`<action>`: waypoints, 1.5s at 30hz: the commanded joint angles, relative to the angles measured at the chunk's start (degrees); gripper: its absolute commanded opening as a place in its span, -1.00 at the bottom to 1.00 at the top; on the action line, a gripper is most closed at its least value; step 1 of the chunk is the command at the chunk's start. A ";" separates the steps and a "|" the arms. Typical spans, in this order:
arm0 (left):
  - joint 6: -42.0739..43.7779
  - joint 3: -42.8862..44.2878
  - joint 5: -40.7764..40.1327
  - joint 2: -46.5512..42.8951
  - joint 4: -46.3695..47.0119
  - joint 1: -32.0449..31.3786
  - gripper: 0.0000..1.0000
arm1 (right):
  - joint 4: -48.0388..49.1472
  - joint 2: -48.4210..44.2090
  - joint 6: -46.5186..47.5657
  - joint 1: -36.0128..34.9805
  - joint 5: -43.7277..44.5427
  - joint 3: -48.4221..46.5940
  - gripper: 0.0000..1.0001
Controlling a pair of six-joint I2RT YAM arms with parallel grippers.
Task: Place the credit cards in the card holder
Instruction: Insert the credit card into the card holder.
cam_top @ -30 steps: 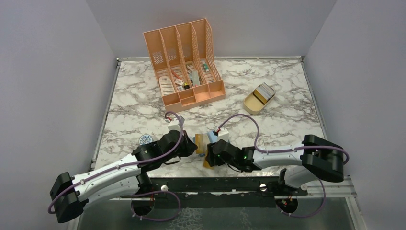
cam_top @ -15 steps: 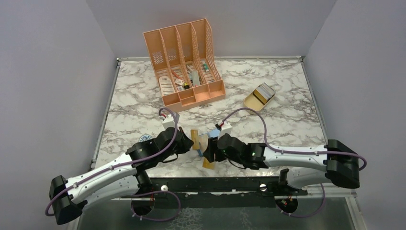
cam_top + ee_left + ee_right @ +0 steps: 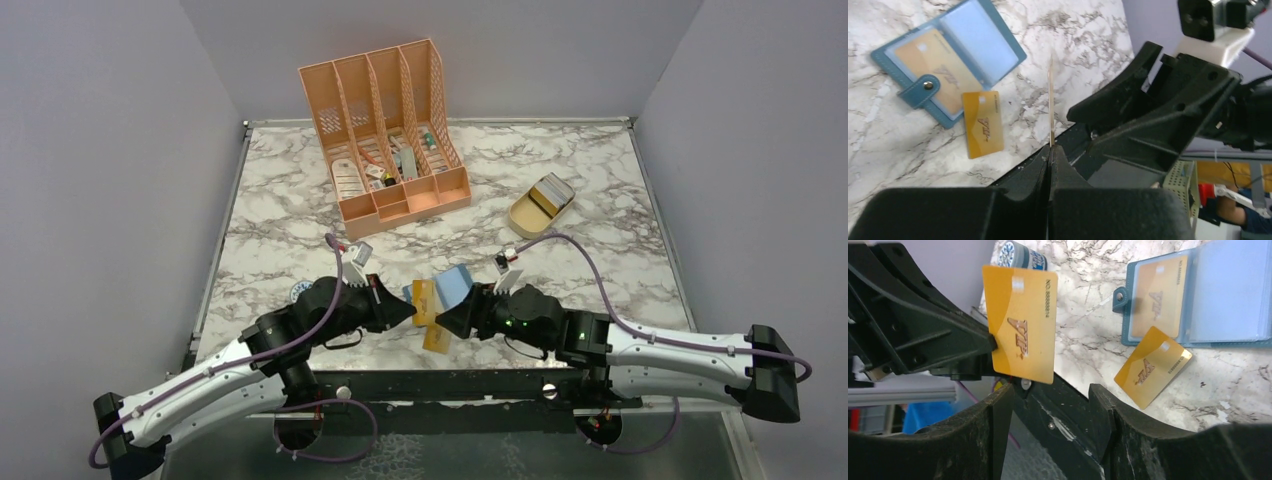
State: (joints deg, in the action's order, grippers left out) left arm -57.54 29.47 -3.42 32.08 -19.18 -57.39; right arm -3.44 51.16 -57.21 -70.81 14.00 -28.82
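Observation:
My left gripper (image 3: 405,312) is shut on a gold credit card (image 3: 423,300), gripping one edge and holding it above the table's front edge. In the left wrist view the card (image 3: 1051,105) shows edge-on, rising from the closed fingertips. My right gripper (image 3: 452,318) faces it, open and holding nothing. The held card (image 3: 1020,335) stands just ahead of the right gripper's (image 3: 1050,392) left finger, not between the jaws. The teal card holder (image 3: 455,283) lies open on the marble with one gold card (image 3: 1158,297) in its left pocket. Another gold card (image 3: 436,337) lies loose beside it.
A peach desk organizer (image 3: 385,150) stands at the back. A tan oval tray (image 3: 540,208) sits at the back right. A round blue-white tub stands behind my left arm. The black front rail (image 3: 440,385) runs just below the loose card.
Both arms have lifted. The left gripper has turned the card it holds toward the right gripper, whose jaws have widened a little.

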 commanded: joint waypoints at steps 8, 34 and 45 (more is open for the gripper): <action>-4.43 -6.45 11.56 -9.34 12.20 -0.05 -1.00 | 14.28 -3.68 -7.14 0.14 -5.32 4.73 0.03; -4.69 -8.76 5.78 -8.17 8.77 -0.01 -0.25 | 17.81 -7.16 1.84 0.14 -6.58 7.44 -0.98; -4.25 -7.21 -5.54 -4.71 -1.35 -0.01 -0.02 | -1.85 0.16 13.72 0.21 3.62 -4.68 -0.98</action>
State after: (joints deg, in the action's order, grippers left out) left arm -62.00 21.15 -3.33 25.23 -17.15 -57.14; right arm 2.31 47.92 -49.15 -70.46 12.34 -29.91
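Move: The card being passed on is already in the left hand's grip, its middle about 2 cm ahead and 2 cm to the right of that hand, a touch lower. From the open right hand this held card is some 4 cm to the left, 2 cm ahead and 1 cm up. The open card holder lies roughly 9 cm ahead of the right hand, 1 cm left, 13 cm below; a loose card on the table is about 1 cm ahead, 2 cm left, 13 cm below. The right fingers close on the free edge of the card the left hand holds; then the left fingers open and let go. Beforehand the left hand draws back some 3 cm, rises and edges right, the right rises and eases back, both tipping their fingertips up about 15 degrees. With the card pinched, the right lifts and comes forward a couple of centimetres while the left sinks about 4, moving forward and left, away from the card. ##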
